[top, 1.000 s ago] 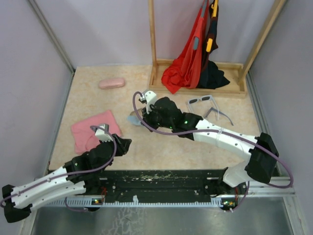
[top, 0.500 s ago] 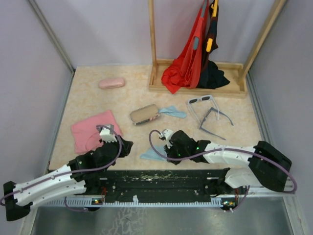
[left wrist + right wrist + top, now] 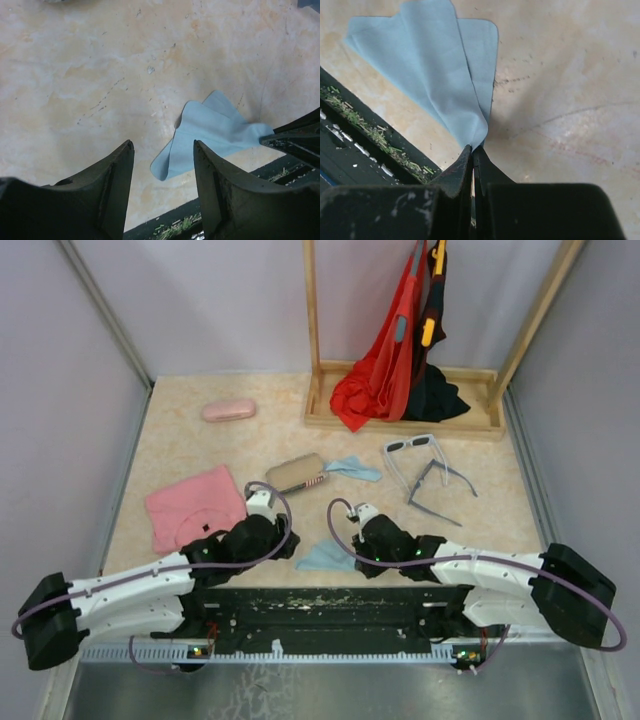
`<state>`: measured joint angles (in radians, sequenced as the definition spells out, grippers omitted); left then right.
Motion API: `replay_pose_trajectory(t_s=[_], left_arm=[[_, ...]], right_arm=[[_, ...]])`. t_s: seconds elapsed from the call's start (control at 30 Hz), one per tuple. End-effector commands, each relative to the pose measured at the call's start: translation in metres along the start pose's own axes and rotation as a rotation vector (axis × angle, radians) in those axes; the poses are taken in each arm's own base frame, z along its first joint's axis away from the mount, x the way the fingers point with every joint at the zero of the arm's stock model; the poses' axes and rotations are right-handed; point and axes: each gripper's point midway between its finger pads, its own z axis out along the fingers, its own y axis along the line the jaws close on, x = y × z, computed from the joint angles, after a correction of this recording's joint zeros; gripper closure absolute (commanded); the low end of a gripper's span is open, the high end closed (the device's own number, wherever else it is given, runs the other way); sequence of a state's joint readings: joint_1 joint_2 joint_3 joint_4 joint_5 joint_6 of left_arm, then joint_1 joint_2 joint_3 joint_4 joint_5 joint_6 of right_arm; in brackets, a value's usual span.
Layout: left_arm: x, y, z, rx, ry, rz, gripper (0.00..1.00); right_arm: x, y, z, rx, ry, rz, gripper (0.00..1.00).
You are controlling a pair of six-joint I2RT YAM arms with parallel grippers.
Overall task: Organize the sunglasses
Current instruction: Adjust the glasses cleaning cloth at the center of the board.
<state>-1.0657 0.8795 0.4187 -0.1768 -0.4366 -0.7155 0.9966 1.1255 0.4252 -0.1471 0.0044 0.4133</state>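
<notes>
Both sunglasses lie at the right of the table: the white-framed pair (image 3: pixel 411 445) with dark lenses, and the thin grey pair (image 3: pixel 440 486) just in front of it. Neither gripper is near them. My right gripper (image 3: pixel 354 551) (image 3: pixel 472 148) is shut on a corner of a light-blue cloth (image 3: pixel 324 557) (image 3: pixel 440 75) near the front edge. My left gripper (image 3: pixel 286 541) (image 3: pixel 162 145) stands open just left of that cloth (image 3: pixel 215 132), with nothing between its fingers.
A tan printed glasses case (image 3: pixel 296 473) lies mid-table with a second light-blue cloth (image 3: pixel 352 469) beside it. A pink case (image 3: pixel 228 411) sits at the back left, a pink cloth (image 3: pixel 195 506) at the left. A wooden rack (image 3: pixel 400 420) with red bags stands behind.
My right arm drew back from the tan case to the front edge with the blue cloth in its jaws. My left arm swung right toward that cloth and its jaws opened wider.
</notes>
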Motion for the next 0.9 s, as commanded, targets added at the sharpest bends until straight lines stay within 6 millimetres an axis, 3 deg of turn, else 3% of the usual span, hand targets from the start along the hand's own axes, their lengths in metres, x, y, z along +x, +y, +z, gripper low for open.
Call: replay_pose_trajectory(t_s=[0.0,0.2,0.37,0.63,0.87], left_arm=[[-0.023,-0.033,0.017,0.117,0.028,0.007,0.43],[-0.023,-0.047,0.042,0.158,0.093,0.123,0.4],[-0.021,-0.061,0.059,0.195,0.139,0.187,0.4],[-0.005,-0.086,0.088,0.276,0.27,0.32,0.42],[0.016,-0.083,0.105,0.281,0.387,0.442,0.43]], right_arm=[[-0.003,-0.008,-0.003,0.065,-0.043,0.144,1.0],[0.008,-0.022,-0.003,0.135,-0.077,0.307,1.0],[0.01,-0.022,0.0,0.11,-0.135,0.462,1.0],[0.018,-0.028,-0.002,0.102,-0.195,0.625,1.0],[0.027,-0.034,-0.006,0.073,-0.252,0.746,1.0]])
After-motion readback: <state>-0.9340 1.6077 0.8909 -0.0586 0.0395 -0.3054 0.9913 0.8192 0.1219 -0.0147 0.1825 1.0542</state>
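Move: The glasses cleaning cloth lies with its middle about 7 cm right of the left hand, 4 cm back and 8 cm below. The right hand already pinches its right-hand corner, so the cloth's middle is some 9 cm to that hand's left, 1 cm ahead and 2 cm below. Beyond it, the glasses case sits about 17 cm straight ahead of the left hand, and a second blue cloth some 18 cm ahead and 15 cm right of the left hand. The cloth's pinched corner is drawn about 3 cm to the right and slightly down by the right hand, which keeps its shut grip and turns clockwise some 35 degrees, its left side rising. The left hand, fingers still open, swings to the right past the cloth's far side, with some forward travel and a gradual sinking, its wrist turning clockwise too. ##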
